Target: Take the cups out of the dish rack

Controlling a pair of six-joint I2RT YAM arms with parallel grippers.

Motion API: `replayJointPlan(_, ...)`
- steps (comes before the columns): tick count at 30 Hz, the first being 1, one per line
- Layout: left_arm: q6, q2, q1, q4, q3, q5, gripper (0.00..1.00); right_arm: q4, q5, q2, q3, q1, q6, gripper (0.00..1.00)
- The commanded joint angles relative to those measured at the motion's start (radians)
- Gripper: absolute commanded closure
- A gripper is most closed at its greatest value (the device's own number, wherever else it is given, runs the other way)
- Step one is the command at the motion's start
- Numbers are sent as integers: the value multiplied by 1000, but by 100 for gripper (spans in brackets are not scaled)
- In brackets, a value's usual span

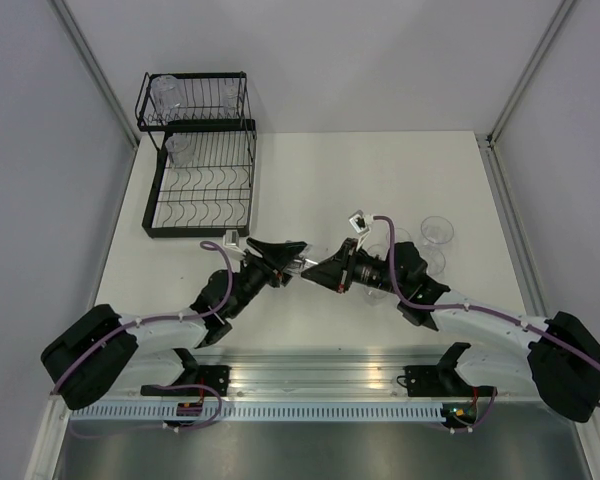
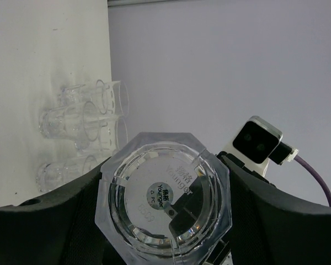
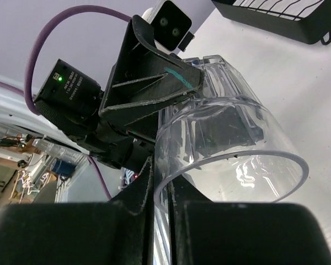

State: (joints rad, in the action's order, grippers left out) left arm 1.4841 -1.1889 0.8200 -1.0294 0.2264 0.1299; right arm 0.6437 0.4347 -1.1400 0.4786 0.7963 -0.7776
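Note:
A clear cup (image 1: 302, 267) lies on its side in the air between my two grippers over the middle of the table. My left gripper (image 1: 286, 261) is shut around its body, and the cup's base (image 2: 164, 200) faces the left wrist camera between the black fingers (image 2: 66, 215). My right gripper (image 3: 161, 178) is shut on the cup's wall (image 3: 231, 138) at the open rim, one finger inside and one outside. The black wire dish rack (image 1: 198, 231) stands at the far left, with two cups (image 1: 168, 95) on its upper tier and another cup (image 1: 180, 148) below.
Several clear cups (image 1: 437, 230) stand together on the table at the right, behind my right arm; they also show in the left wrist view as a cluster of cups (image 2: 83, 124). A corner of the dish rack (image 3: 287, 19) shows in the right wrist view.

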Motion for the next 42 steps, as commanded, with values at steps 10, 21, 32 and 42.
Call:
replayJointPlan(10, 18, 107, 10, 43, -32, 126, 0, -176, -120, 166, 40, 14, 179, 99)
replayJointPlan(21, -466, 459, 1, 876, 217, 396, 0, -1056, -591, -75, 472, 6, 397, 99)
replayJointPlan(32, -633, 472, 2, 1125, 357, 427, 0, -1286, -605, -375, 666, -14, 442, 99)
replayJointPlan(42, -743, 482, 1, 1209, 413, 488, 0, -1366, -590, -460, 695, -14, 483, 99)
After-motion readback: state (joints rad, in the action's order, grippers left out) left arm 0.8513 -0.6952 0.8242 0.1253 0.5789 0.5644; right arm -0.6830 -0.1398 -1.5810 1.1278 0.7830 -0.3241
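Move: Between the two hands is the cup, in the left fingers near its base and already pinched at the rim by the right, its middle about 4 cm left and 2 ahead of the right hand, and some 2 cm right and 1 ahead of the left. The nearest standing cup lies about 15 cm right of the right hand, 4 ahead and 17 below; a second cup stands some 8 cm farther right, level with it. The rack's near right corner is roughly 16 cm ahead of the left hand and 12 to its left. Spreading its fingers wider, the left hand frees the cup, then backs off about 11 cm to the left, rolling its left side up by some 45 degrees. The right keeps its pinch on the rim and carries the cup forward and to the right, then mainly down about 14 cm beside the nearest standing cup, swinging its fingers from pointing left to pointing steeply down. ##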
